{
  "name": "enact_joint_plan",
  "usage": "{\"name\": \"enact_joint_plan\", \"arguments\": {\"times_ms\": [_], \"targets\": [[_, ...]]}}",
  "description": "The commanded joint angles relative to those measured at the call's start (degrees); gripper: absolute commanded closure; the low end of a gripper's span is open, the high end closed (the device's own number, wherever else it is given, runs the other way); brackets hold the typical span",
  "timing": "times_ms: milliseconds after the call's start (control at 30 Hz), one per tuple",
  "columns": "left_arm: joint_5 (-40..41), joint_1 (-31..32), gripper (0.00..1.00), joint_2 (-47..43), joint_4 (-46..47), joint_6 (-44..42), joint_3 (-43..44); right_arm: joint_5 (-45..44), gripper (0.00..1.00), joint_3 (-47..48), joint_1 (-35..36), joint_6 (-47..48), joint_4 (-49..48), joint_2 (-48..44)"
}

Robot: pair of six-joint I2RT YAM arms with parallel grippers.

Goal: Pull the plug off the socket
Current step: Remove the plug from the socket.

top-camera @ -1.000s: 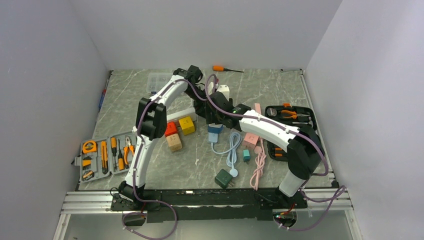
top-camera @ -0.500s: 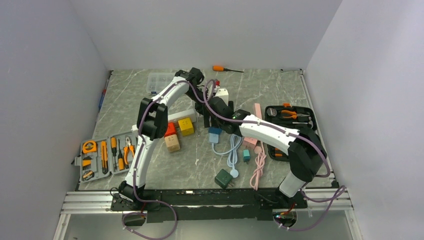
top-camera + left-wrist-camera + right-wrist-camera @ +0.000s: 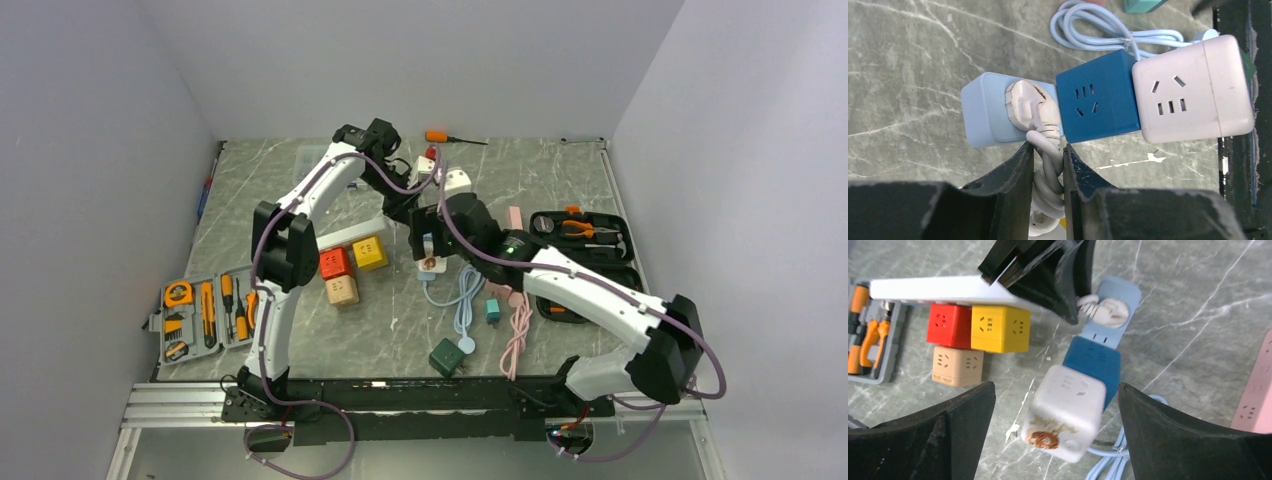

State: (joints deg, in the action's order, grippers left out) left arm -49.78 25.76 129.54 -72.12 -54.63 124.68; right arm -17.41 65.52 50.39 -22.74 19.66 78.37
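Observation:
A cream plug (image 3: 1030,107) sits in a light blue socket block (image 3: 983,110), which is joined in a row to a dark blue cube (image 3: 1098,102) and a white cube (image 3: 1193,90). My left gripper (image 3: 1048,151) is shut on the plug's grey cord (image 3: 1050,165) just below the plug. My right gripper (image 3: 1055,387) is open, its fingers (image 3: 963,425) wide on either side of the white cube (image 3: 1068,415) without touching it. In the top view both grippers meet at mid-table, left gripper (image 3: 403,207) behind right gripper (image 3: 428,250).
Red (image 3: 335,263), yellow (image 3: 369,252) and tan (image 3: 342,290) socket cubes lie left of the grippers, by a white power strip (image 3: 928,290). A coiled blue cable (image 3: 462,295), pink strip (image 3: 515,225), green adapter (image 3: 447,357) and tool cases (image 3: 205,315) (image 3: 585,240) surround them.
My left gripper has closed on the plug's cord. My right gripper has opened wider, and its arm's elbow has swung out to the right.

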Motion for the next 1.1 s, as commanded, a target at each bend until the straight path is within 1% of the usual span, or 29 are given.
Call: {"name": "enact_joint_plan", "arguments": {"times_ms": [0,133,233,300,367,533,667,833,1067], "targets": [[-7.10,0.61,1.00,-7.73,-2.36,-3.03,-1.39,2.87,0.07,1.91,-5.24,2.69,-2.01,-6.98],[-7.62,0.70,1.00,-10.56,-4.44,-6.33,-3.34,9.80,0.08,-1.04,-13.45,2.20,-4.56,-10.68],[-8.19,0.77,1.00,-11.90,-6.97,-9.18,-5.37,14.07,0.09,-2.59,-16.47,3.42,-6.34,-10.12],[-8.63,0.85,1.00,-12.63,-8.23,-10.54,-6.05,19.61,0.12,-3.86,-18.67,3.56,-8.94,-9.22],[-9.48,0.84,1.00,-13.61,-8.99,-10.84,-6.56,24.75,0.13,-6.64,-20.99,2.66,-12.91,-9.17],[-11.76,0.78,1.00,-17.79,-8.08,-11.49,-10.77,36.87,0.18,-17.12,-25.98,-0.53,-25.15,-10.76],[-11.92,0.73,1.00,-19.75,-7.36,-11.62,-12.90,43.62,0.23,-23.21,-27.71,-1.43,-33.57,-10.84],[-12.86,0.52,1.00,-19.54,-9.06,-12.72,-12.73,48.75,0.33,-29.69,-27.83,-3.58,-47.22,-7.61],[-13.84,0.42,1.00,-20.06,-8.29,-13.67,-15.44,55.31,0.34,-32.75,-27.80,-5.80,-63.31,-1.16]]}}
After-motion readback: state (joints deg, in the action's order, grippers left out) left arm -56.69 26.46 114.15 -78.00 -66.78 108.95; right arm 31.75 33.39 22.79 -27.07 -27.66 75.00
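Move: The light-blue socket with the white plug in it hangs just off the left fingertips, about 1 cm ahead, 4 cm right and 4 cm below them. From the right hand it lies some 8 cm ahead, 2 cm right and 10 cm down. The blue adapter is about 4 cm ahead of the right hand, 2 cm right, 10 cm down; the white one almost straight below, 1 cm right and 9 cm down. Keep the left gripper shut on the white cord right behind the plug and draw it back about 8 cm while lifting some 5 cm. Meanwhile swing the open right gripper up, forward and right, clear of the adapters, then sink about 12 cm from the top of that arc and ease back left towards the socket's right side, rolling its left side up nearly 30 degrees, turning counter-clockwise and partly narrowing the fingers, still empty. ##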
